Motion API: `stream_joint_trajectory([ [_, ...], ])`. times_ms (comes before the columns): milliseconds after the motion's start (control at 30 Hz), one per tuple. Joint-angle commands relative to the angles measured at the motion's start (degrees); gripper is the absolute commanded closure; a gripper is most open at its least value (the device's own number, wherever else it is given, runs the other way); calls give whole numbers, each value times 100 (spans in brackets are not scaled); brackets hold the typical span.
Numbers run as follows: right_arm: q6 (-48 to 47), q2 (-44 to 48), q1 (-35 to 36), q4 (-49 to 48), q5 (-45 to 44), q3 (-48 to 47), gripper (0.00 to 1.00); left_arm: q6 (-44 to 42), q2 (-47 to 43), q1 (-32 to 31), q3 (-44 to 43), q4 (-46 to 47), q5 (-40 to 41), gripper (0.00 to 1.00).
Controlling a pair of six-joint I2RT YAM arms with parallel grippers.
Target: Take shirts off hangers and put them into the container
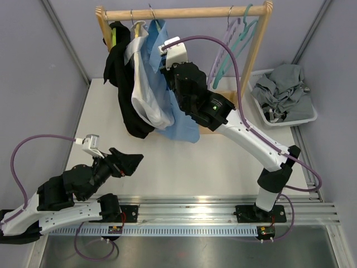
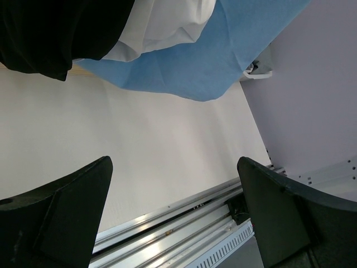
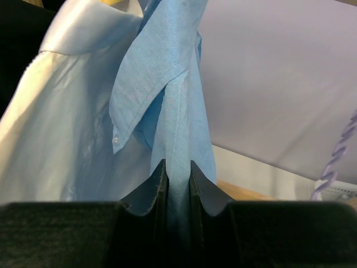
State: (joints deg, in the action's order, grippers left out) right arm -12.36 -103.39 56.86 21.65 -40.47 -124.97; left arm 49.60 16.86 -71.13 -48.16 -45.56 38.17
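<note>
Three shirts hang bunched at the left of the rail: a black shirt [image 1: 118, 84], a white shirt [image 1: 146, 97] and a light blue shirt [image 1: 183, 125]. My right gripper [image 3: 178, 167] is shut on a fold of the light blue shirt [image 3: 162, 72] just below its collar, with the white shirt [image 3: 61, 111] hanging to its left. Bare lilac [image 1: 222, 58] and teal [image 1: 246, 34] hangers hang at the rail's right end. The container [image 1: 310, 116], a white basket at the far right, holds a grey shirt [image 1: 284, 89]. My left gripper [image 1: 131, 162] hovers open over the table with nothing between its fingers [image 2: 83, 195].
The wooden rail [image 1: 184, 12] and its slanted posts stand at the back of the table. A metal mounting rail [image 1: 223, 209] runs along the near edge. Grey walls close in both sides. A purple cable [image 1: 237, 72] loops over my right arm.
</note>
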Motion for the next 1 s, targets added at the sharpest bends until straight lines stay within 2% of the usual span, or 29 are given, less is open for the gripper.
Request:
stream_joint_trajectory([
  [0,-451,943,-8,-2445,-567,392,100,102,63,12,-88,47,208,2],
  [67,-460,1232,0,-2525,-655,551,100,76,124,12,-123,65,217,2],
  [200,-609,2128,132,-3331,-550,1778,100,-30,238,12,-167,179,182,2],
  [267,-689,2602,237,-3317,-524,2063,100,-91,308,12,-193,275,173,2],
  [400,451,2772,238,-607,-366,1154,100,-284,493,12,-299,442,155,2],
  [433,950,2859,246,391,-296,1046,100,-346,537,12,-325,512,138,2],
  [500,1427,3087,273,1319,-103,1070,100,-600,712,12,-439,758,24,2],
  [700,2431,4028,387,2833,423,1290,100,-1295,1152,12,-817,1365,-275,3],
  [967,2493,4723,387,3205,2277,1353,100,-1664,1662,12,-1151,1726,-407,3],
])
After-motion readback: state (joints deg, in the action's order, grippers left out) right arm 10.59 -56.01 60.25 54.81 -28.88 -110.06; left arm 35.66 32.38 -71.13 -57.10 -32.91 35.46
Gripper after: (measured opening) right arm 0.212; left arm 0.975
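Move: Still pinching the blue shirt near its collar, the right hand has the container about 46 cm to its right, 13 cm ahead and 42 cm below. The white shirt hangs some 9 cm left, 5 cm ahead and 10 cm below; the lilac hanger is about 15 cm right and 10 cm ahead, near hand height, with the teal hangers 5 cm farther right. From the left hand the container lies roughly 61 cm right, 37 cm ahead, 23 cm below. Pulling the blue shirt away from the white shirt, the right hand keeps its grip and sweeps about 20 cm right and 20 cm back towards the base, rising slightly, its left side rolling up as it swings counter-clockwise. The left hand, empty and wide open, rises about 6 cm and drifts 5 cm right, tipping its fingers up. ##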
